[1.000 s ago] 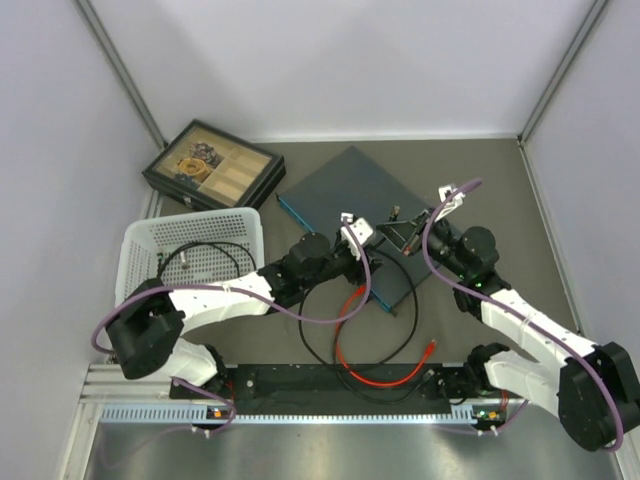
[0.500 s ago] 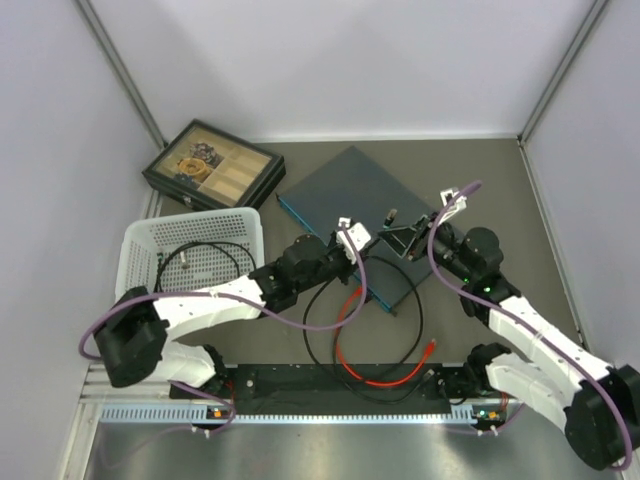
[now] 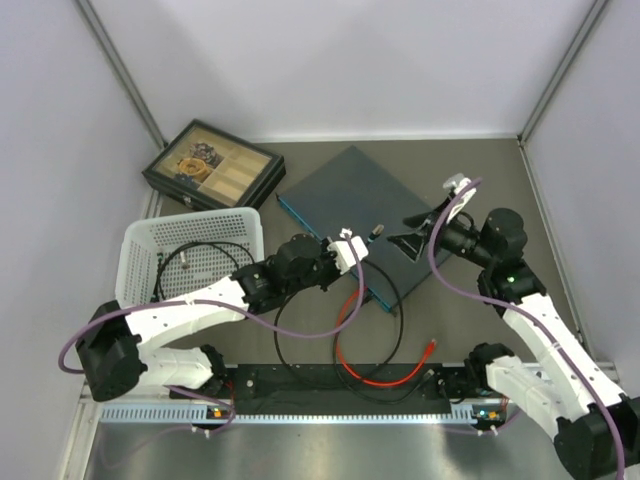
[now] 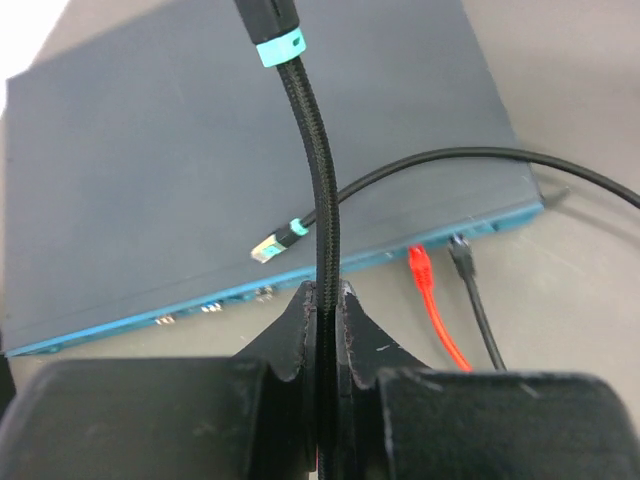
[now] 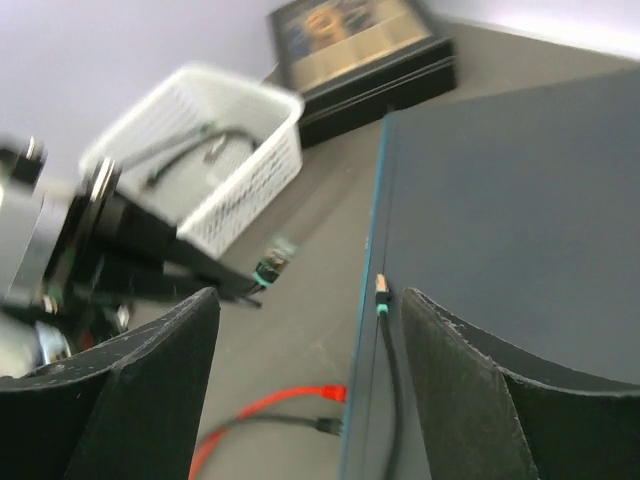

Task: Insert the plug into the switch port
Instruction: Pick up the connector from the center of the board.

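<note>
The switch is a flat dark blue-grey box with a teal edge that carries small ports. My left gripper is shut on a black braided cable, a little short of that edge. The cable's plug, ringed by a teal band, sticks out beyond the fingers, above the switch top. From above, the left gripper hangs at the switch's near edge. My right gripper stands open over the switch's right corner, holding nothing. A second teal-banded plug lies loose on the switch top.
A red cable and a thin black cable reach the teal edge at its right end. A white basket stands to the left, and a black compartmented tray box at the back left. Cable loops lie in front.
The left gripper has shut on the black cable and drawn it leftward. The right gripper has opened, let the cable go and pulled back to the right.
</note>
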Robot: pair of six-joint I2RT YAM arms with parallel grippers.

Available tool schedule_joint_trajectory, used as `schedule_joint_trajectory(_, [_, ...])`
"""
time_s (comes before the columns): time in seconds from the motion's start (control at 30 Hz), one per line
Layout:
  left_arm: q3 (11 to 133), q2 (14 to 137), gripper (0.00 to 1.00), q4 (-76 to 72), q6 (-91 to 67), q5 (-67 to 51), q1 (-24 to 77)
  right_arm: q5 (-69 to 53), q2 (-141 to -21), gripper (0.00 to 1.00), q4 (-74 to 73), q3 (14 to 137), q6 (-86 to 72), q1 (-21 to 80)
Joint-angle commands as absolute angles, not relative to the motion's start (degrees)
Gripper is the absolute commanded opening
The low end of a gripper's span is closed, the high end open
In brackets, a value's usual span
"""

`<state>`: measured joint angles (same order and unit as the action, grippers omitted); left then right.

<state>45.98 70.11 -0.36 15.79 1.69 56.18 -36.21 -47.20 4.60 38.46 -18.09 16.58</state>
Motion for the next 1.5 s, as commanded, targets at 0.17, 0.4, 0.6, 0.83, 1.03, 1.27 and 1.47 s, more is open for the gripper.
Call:
schedule_joint_trajectory(0.17, [53.3,67.9,0.0,10.7,12.8,-16.0,50.9,-61.8,-55.9,0.72,-8.1,48.9,21.4,16.2])
schedule_joint_trajectory(0.4, [54.7,67.5,0.0,14.0,13.6,-21.7,48.7,-70.0,-63.8,0.63,-26.4,61.5,36.9,16.1])
schedule_joint_trajectory(0.6, [54.9,67.0,0.0,14.2,14.6,-23.2,48.6,-71.7,-68.4,0.61,-29.4,64.1,39.6,16.2])
schedule_joint_trajectory(0.83, [55.1,67.1,0.0,14.4,15.2,-24.0,48.6,-74.5,-71.6,0.52,-33.0,66.3,40.7,16.3])
schedule_joint_trajectory(1.03, [55.0,67.4,0.0,14.5,15.6,-24.3,48.6,-75.0,-73.3,0.47,-34.0,66.8,39.6,17.4])
schedule_joint_trajectory(1.27, [55.0,67.3,0.0,14.4,15.5,-24.4,48.6,-74.3,-76.2,0.4,-35.6,68.8,38.0,18.5])
schedule_joint_trajectory(1.47, [54.7,67.3,0.0,14.3,15.6,-24.1,48.7,-74.3,-76.3,0.27,-35.9,69.4,36.8,19.0])
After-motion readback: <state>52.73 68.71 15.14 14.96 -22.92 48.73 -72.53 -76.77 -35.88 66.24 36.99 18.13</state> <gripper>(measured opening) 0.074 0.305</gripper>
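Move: The held cable's plug sticks out past the left fingers, some 4 cm ahead of that hand, 4 cm right and 3 cm above it. From the open right hand it lies about 6 cm left, 1 cm ahead and 3 cm lower. On the switch beneath lies a loose black plug, roughly 7 cm left, 1 cm ahead and 14 cm below the right hand; the red plug in the switch's front sits about 7 cm back and 2 cm right of that one. The right fingertips come around the plug that the left hand still holds out by its cable, narrowing from wide to about a third open; a firm pinch can't be made out. That hand goes some 5 cm left and a little back, dips, rises and sinks again, swinging about 45 degrees counter-clockwise. The left hand, grip kept, draws back about 4 cm, turning slightly clockwise, then holds still. ##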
